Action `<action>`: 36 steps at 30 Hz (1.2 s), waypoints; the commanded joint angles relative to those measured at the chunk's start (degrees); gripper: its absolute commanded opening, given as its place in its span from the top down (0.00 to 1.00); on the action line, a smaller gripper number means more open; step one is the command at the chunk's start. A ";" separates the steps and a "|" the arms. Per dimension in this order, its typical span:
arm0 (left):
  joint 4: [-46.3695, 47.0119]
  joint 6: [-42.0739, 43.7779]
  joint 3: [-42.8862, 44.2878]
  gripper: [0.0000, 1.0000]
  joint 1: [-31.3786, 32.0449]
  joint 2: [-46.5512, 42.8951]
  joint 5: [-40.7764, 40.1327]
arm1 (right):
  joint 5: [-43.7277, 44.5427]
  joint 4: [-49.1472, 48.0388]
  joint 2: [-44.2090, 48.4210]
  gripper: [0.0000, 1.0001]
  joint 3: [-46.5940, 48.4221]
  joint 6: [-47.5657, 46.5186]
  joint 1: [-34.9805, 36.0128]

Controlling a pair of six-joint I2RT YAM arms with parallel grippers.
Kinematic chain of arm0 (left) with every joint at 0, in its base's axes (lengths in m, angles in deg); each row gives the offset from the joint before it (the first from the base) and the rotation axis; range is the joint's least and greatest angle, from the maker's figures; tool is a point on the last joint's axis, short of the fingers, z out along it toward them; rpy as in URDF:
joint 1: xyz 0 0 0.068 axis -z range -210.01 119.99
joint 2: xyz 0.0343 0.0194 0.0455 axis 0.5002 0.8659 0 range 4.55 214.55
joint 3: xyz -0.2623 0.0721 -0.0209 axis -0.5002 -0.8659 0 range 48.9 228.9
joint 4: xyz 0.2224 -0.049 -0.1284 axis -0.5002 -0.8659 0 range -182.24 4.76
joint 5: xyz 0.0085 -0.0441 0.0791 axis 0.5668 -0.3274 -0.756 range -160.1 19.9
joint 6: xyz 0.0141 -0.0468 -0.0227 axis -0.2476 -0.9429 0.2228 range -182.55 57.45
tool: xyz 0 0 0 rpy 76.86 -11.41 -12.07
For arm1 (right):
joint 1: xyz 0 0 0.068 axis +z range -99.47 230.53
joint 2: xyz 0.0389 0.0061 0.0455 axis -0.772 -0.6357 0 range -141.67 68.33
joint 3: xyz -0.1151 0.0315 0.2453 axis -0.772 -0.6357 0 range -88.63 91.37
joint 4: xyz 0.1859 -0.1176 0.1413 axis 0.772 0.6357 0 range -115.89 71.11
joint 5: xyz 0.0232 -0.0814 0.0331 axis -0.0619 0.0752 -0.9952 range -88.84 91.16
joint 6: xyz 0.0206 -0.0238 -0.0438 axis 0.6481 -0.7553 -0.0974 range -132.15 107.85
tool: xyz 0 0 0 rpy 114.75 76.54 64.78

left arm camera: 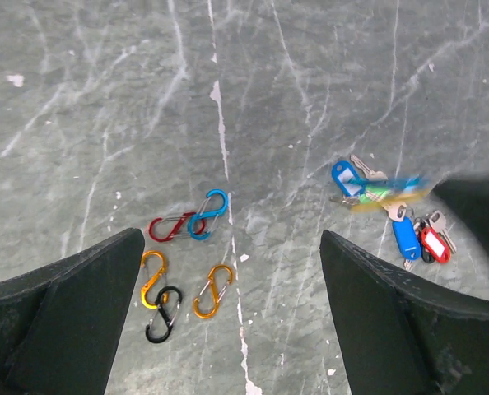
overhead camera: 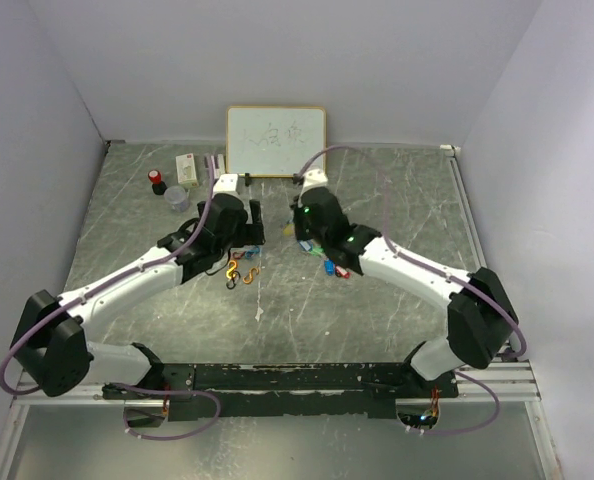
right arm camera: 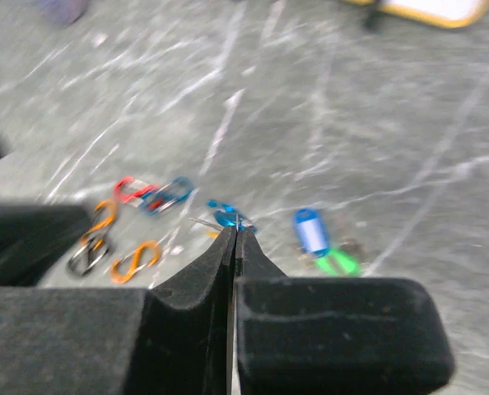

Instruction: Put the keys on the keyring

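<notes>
The keys lie in a loose bunch of blue, green and red tags on the grey table. They show small in the top view as keys. My left gripper hangs open above the table with nothing between its fingers. Coloured carabiner clips lie below it, toward its left finger. My right gripper is shut, its tips pinching a small blue piece with a thin metal loop. Blur hides whether that piece is a tag or a clip. A blue tag and a green one lie just right of it.
A whiteboard leans on the back wall. A red-capped bottle, a small cup and a white box stand at the back left. The two grippers sit close together mid-table. Walls close in both sides.
</notes>
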 commanded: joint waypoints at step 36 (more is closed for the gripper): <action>4.24 0.48 -2.64 0.00 0.26 -1.91 -1.38 | -6.57 -9.51 -19.25 1.00 8.78 9.07 -40.59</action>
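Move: My right hand holds the blue keyring clip with the yellow-tagged key; the clear patch of table it is going to lies about 20 cm ahead, 24 cm to the right and 16 cm below. On the table nearby, the blue-green tagged keys are some 7 cm ahead and 5 cm right of this hand, and the red-blue ones level with it, 13 cm right. From my left hand that patch is roughly 20 cm ahead and 39 cm right. I carry the clip and its key away from my open left hand with my right, sweeping fast about 24 cm to the right and some 17 cm forward, past the loose keys. The sweep runs nearly level at first, then I sink about 7 cm towards the clear table and ease on forward. My wrist swings roughly 35 degrees clockwise, and my fingers keep their shut grip. ##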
